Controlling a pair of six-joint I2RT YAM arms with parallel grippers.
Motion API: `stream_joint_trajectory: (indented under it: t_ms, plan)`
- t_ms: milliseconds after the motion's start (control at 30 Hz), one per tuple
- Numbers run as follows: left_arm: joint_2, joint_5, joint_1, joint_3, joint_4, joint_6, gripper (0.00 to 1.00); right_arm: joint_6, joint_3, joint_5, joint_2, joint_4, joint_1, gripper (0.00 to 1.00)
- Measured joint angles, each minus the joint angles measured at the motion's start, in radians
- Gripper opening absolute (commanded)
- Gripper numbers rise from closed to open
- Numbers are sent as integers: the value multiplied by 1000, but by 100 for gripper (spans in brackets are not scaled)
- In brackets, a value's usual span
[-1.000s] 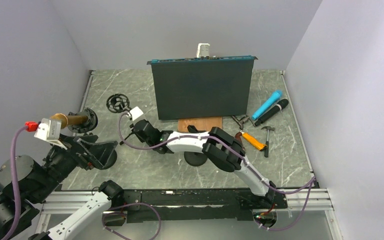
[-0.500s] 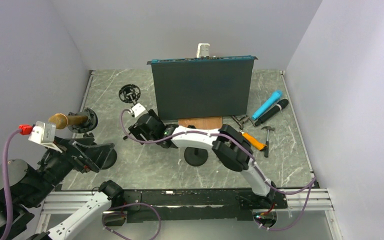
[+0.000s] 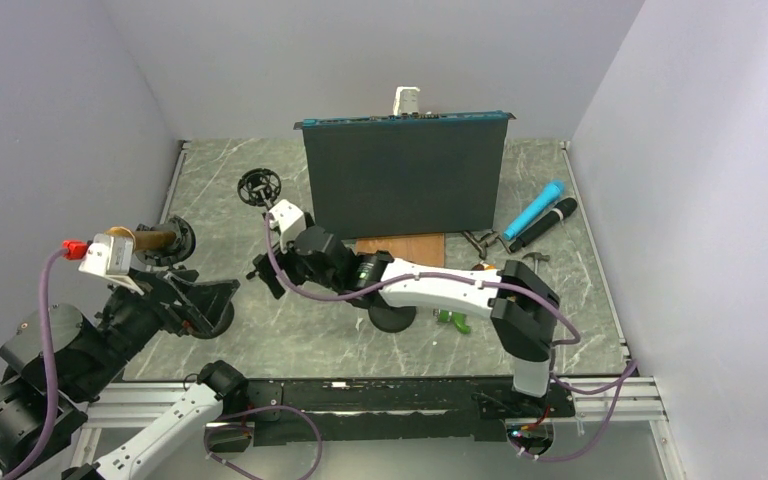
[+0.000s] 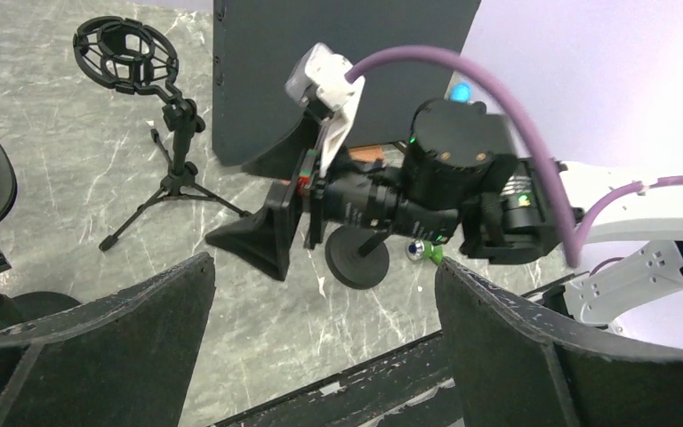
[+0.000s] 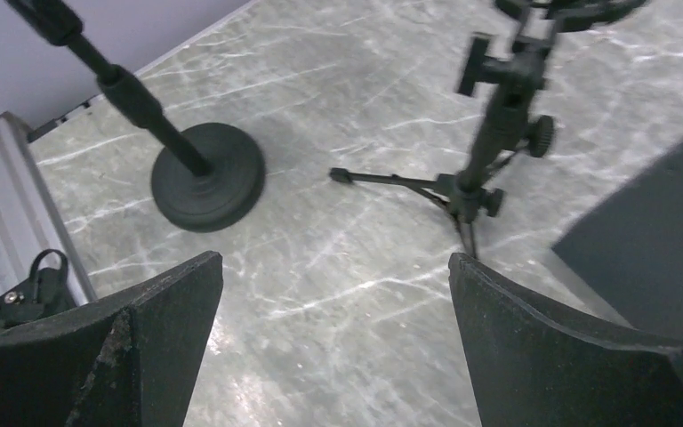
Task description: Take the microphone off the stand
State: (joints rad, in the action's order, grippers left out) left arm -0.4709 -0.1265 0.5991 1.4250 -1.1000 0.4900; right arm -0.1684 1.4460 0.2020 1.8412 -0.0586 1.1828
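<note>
A brown-gold microphone (image 3: pixel 143 240) lies level in a black shock mount (image 3: pixel 173 240) at the left of the table. Its stand's round base (image 5: pixel 206 176) and pole show in the right wrist view. My left gripper (image 3: pixel 210 295) is open and empty, just in front of and to the right of the mount, apart from it. In the left wrist view, the left gripper (image 4: pixel 325 267) has its jaws wide apart. My right gripper (image 3: pixel 266 272) reaches in from the right, open and empty, right of the microphone. In its own view, the right gripper (image 5: pixel 335 260) holds only bare table between its fingers.
An empty shock mount on a small tripod (image 3: pixel 258 187) stands behind the right gripper. A black panel (image 3: pixel 405 175) stands at the back. A second round stand base (image 3: pixel 392 315) sits mid-table. Blue (image 3: pixel 534 209) and black (image 3: pixel 543 225) microphones, a hammer and hand tools lie right.
The empty tripod mount has shifted back and to the right. My right arm has stretched out leftward, its elbow swinging right. The left gripper has shifted slightly.
</note>
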Motion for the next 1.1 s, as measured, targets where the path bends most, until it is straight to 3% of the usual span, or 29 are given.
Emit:
stream_joint_trajectory:
  t_ms: [167, 433, 700, 800, 1100]
  plan:
    - [4, -10, 0, 14, -5, 0, 96, -1, 29, -51, 108, -77, 50, 100]
    - [39, -6, 0, 63, -41, 1, 97, 8, 257, -75, 375, -198, 180, 99]
    - [53, 4, 0, 99, -85, 1, 97, 54, 423, -24, 540, -287, 171, 95]
    - [60, 20, 0, 98, -97, 2, 97, 87, 510, -15, 612, -291, 164, 89]
    - [69, 40, 0, 114, -115, 2, 97, 190, 715, 10, 789, -290, 161, 58]
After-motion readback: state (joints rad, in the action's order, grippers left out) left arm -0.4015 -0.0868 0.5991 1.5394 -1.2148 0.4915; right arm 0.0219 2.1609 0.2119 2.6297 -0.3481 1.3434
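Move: The stand holding the gold microphone has its pole about 22 cm to the right hand's left and 3 cm back, with the part to grip roughly 10 cm lower. The microphone is farther left, some 28 cm from this hand, about 2 cm ahead and 5 cm higher. The tripod stand is about 10 cm ahead, 3 cm left and 13 cm below. From the left hand, the pole is roughly 12 cm ahead, 12 cm left and 28 cm down. No contact is clear yet: the open right hand heads for the pole beneath the gold microphone. It sweeps some 20 cm left and 9 cm down, first swinging back about 9 cm, then coming forward 5 cm. The wrist turns slightly counter-clockwise and rolls as the fingers close by a third around the pole. The left hand draws back about 4 cm and slightly left. ##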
